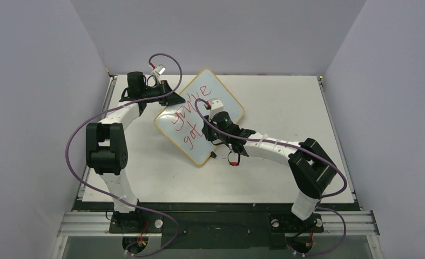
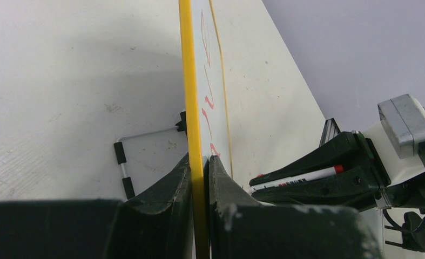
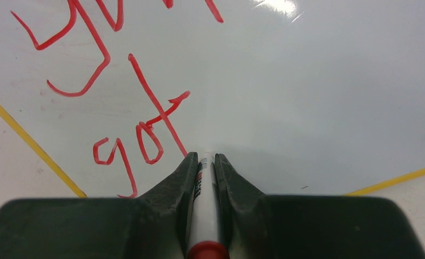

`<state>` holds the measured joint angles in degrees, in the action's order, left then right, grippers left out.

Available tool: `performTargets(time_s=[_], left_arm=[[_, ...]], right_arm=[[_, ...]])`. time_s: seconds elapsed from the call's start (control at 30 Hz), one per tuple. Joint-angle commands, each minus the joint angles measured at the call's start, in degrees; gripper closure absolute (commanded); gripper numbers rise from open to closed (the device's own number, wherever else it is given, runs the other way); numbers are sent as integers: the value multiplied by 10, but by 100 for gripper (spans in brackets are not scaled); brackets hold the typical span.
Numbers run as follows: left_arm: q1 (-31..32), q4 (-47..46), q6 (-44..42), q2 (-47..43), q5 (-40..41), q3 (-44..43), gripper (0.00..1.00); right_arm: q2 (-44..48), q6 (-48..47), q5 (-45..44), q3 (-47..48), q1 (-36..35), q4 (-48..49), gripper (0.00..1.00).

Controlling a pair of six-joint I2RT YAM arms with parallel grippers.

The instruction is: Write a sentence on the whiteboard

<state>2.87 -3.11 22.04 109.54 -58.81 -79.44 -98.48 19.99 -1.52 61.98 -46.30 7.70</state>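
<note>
The whiteboard [image 1: 223, 97], white with a thin yellow frame, stands tilted at mid-table. My left gripper [image 1: 173, 99] is shut on its upper-left edge; in the left wrist view the jaws [image 2: 200, 159] pinch the yellow frame [image 2: 187, 81]. The sentence [image 1: 187, 116] is red handwriting in two lines, showing "you've" and "got" [image 3: 140, 129]. My right gripper [image 1: 209, 130] is shut on a white marker with a red end [image 3: 204, 216]. Its tip is hidden between the fingers [image 3: 206, 157], at the board surface [image 3: 307, 108] just right of "got".
A wire stand with black sleeves [image 2: 123, 162] lies on the table behind the board. A small black clip [image 1: 214, 155] sits at the board's lower edge. Grey walls enclose the white table [image 1: 285, 178] on three sides.
</note>
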Motion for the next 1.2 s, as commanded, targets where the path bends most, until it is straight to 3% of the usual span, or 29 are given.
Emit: performTargets(time_s=[0.0,0.33,0.67,1.17], left_arm=[[11,-78,-61,-6,14,-8,100],[11,-79,-60,-3,13,-11,100],[10,-79,-60,-2,12,-12,100],[12,-81,-58,-1,12,-14,100]], right_arm=[[-20,-8,-13,49,8,-4,100],[-31,-18,-8,112,15,-27,100],[38,-36,-17,134,15,-45,100],[193,-58,-58,42,25,-47,100]])
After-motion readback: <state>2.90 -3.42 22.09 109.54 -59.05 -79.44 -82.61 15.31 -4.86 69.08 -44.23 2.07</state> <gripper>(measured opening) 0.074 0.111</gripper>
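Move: The whiteboard's middle lies about 7 cm ahead of the right hand, 2 cm to its left and 2 cm above, with the word "got" 4 cm left, level ahead and slightly below. The upper line "you've" stands some 11 cm ahead, 5 cm left and 5 cm up; the red cap lies 10 cm back, 11 cm right, 11 cm below. From the left hand the board's middle is 6 cm back, 7 cm right, 6 cm down. The right hand slides the marker forward-up along the whiteboard, then lifts off, rising about 16 cm, fingers tipping up. ##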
